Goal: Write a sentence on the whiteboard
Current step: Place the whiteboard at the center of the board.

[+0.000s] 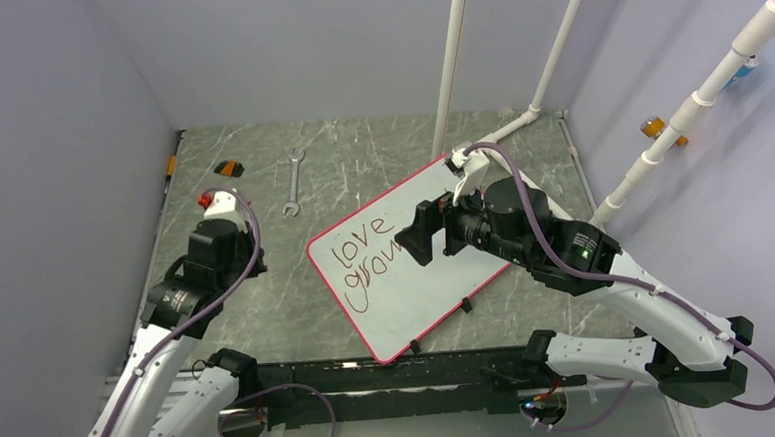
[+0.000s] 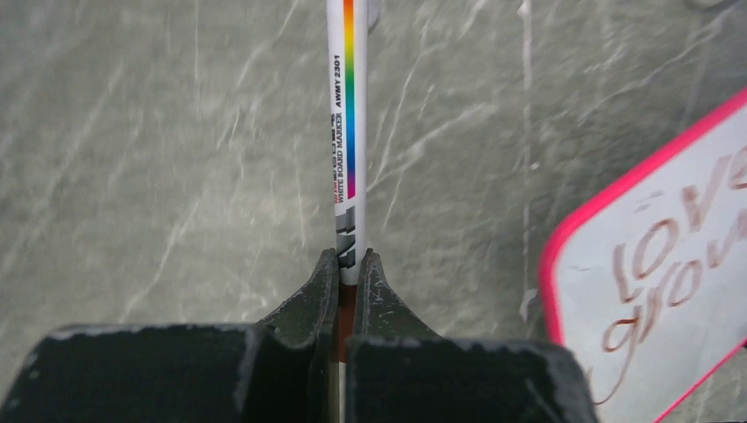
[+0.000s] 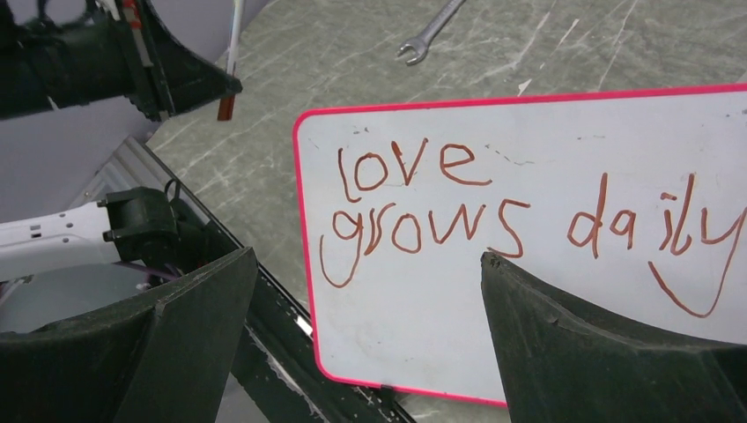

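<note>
The whiteboard [image 1: 422, 292] lies tilted on the table, white with a pink frame. The sentence [image 3: 493, 211] reads "love grows daily" in dark red cursive, in two lines. In the top view only its left part [image 1: 366, 258] shows, the rest hidden under my right arm. My right gripper [image 3: 367, 256] hovers open over the board's middle [image 1: 417, 239], nothing between its fingers. My left gripper [image 2: 351, 257] is shut on a white rainbow-striped marker [image 2: 348, 106]. It stands left of the board [image 1: 221, 205], over bare table. The board's corner [image 2: 696, 352] shows at the right of the left wrist view.
A metal wrench [image 1: 292, 180] lies behind the board's left side, also in the right wrist view [image 3: 432, 31]. A small black-and-orange object [image 1: 229, 168] sits at the back left. White pipes [image 1: 452, 55] rise at the back right. A black rail [image 1: 371, 370] runs along the near edge.
</note>
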Controlling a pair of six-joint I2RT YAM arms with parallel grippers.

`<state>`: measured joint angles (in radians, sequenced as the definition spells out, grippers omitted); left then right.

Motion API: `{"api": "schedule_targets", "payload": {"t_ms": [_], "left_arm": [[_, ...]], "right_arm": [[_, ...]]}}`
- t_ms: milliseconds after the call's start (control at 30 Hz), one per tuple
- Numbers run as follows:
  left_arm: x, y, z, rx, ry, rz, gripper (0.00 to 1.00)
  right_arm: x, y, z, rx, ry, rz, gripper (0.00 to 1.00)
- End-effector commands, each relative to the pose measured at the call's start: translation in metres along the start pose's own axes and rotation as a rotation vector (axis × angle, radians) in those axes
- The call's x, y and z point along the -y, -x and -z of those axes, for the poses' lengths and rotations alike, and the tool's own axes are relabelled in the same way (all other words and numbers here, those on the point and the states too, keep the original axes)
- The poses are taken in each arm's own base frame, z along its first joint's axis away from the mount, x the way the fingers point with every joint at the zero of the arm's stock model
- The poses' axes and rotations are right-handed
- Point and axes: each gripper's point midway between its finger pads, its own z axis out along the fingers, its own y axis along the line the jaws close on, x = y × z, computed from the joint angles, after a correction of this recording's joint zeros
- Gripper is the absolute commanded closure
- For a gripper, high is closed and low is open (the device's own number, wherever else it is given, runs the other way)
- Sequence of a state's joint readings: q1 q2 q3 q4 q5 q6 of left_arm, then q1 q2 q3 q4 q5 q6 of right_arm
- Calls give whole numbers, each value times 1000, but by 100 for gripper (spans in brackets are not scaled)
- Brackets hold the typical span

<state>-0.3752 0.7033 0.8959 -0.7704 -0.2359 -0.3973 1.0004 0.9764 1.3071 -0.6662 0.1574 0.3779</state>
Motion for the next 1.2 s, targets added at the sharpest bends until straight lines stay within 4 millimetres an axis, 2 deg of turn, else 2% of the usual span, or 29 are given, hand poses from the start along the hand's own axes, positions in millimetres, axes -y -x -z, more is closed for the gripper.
{"api": "schedule_targets", "payload": {"t_ms": [0, 133, 300, 400, 567, 767, 1167], "left_arm": [[-17, -39, -11, -80, 82, 108, 100], [-22, -72, -27, -167, 119, 130, 100], [-3, -100, -50, -224, 25, 195, 100], [-6, -125, -61, -275, 40, 216, 100], [-12, -146, -74, -290, 56, 218, 100], [-17, -153, -79, -291, 79, 212, 98], [-22, -149, -78, -266, 110, 223, 68]], "right_arm": [[5, 2, 8, 26, -18, -18, 0], [5, 0, 10, 13, -23, -13, 0], [9, -7, 11, 3, -30, -19, 0], [11, -10, 12, 0, -34, -21, 0], [14, -13, 12, -13, -49, -7, 0], [16, -18, 6, -22, -58, 1, 0], [20, -26, 2, -41, -74, 6, 0]]}}
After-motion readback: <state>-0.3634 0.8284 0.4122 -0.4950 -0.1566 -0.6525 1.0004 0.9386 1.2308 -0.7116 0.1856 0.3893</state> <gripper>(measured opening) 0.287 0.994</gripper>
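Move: Below the left hand, which holds the marker, the bare table spot it is taken to lies about 19 cm down, 2 cm back and 1 cm to the right. The whiteboard's middle is roughly 31 cm to this hand's right and 5 cm ahead, the wrench some 25 cm ahead and 4 cm right, both also about 19 cm below. From the open, empty right hand, the whiteboard's middle lies about 11 cm ahead, 1 cm left and 32 cm below. Sinking fast, some 18 cm, to the bare table left of the whiteboard, the left hand keeps its pinch on the marker near its capped end and tips its fingers about 20 degrees further down. Near the table it stops, then opens part-way and lets go of the marker. The right hand, fingers still wide open, eases about 3 cm down towards the whiteboard. ##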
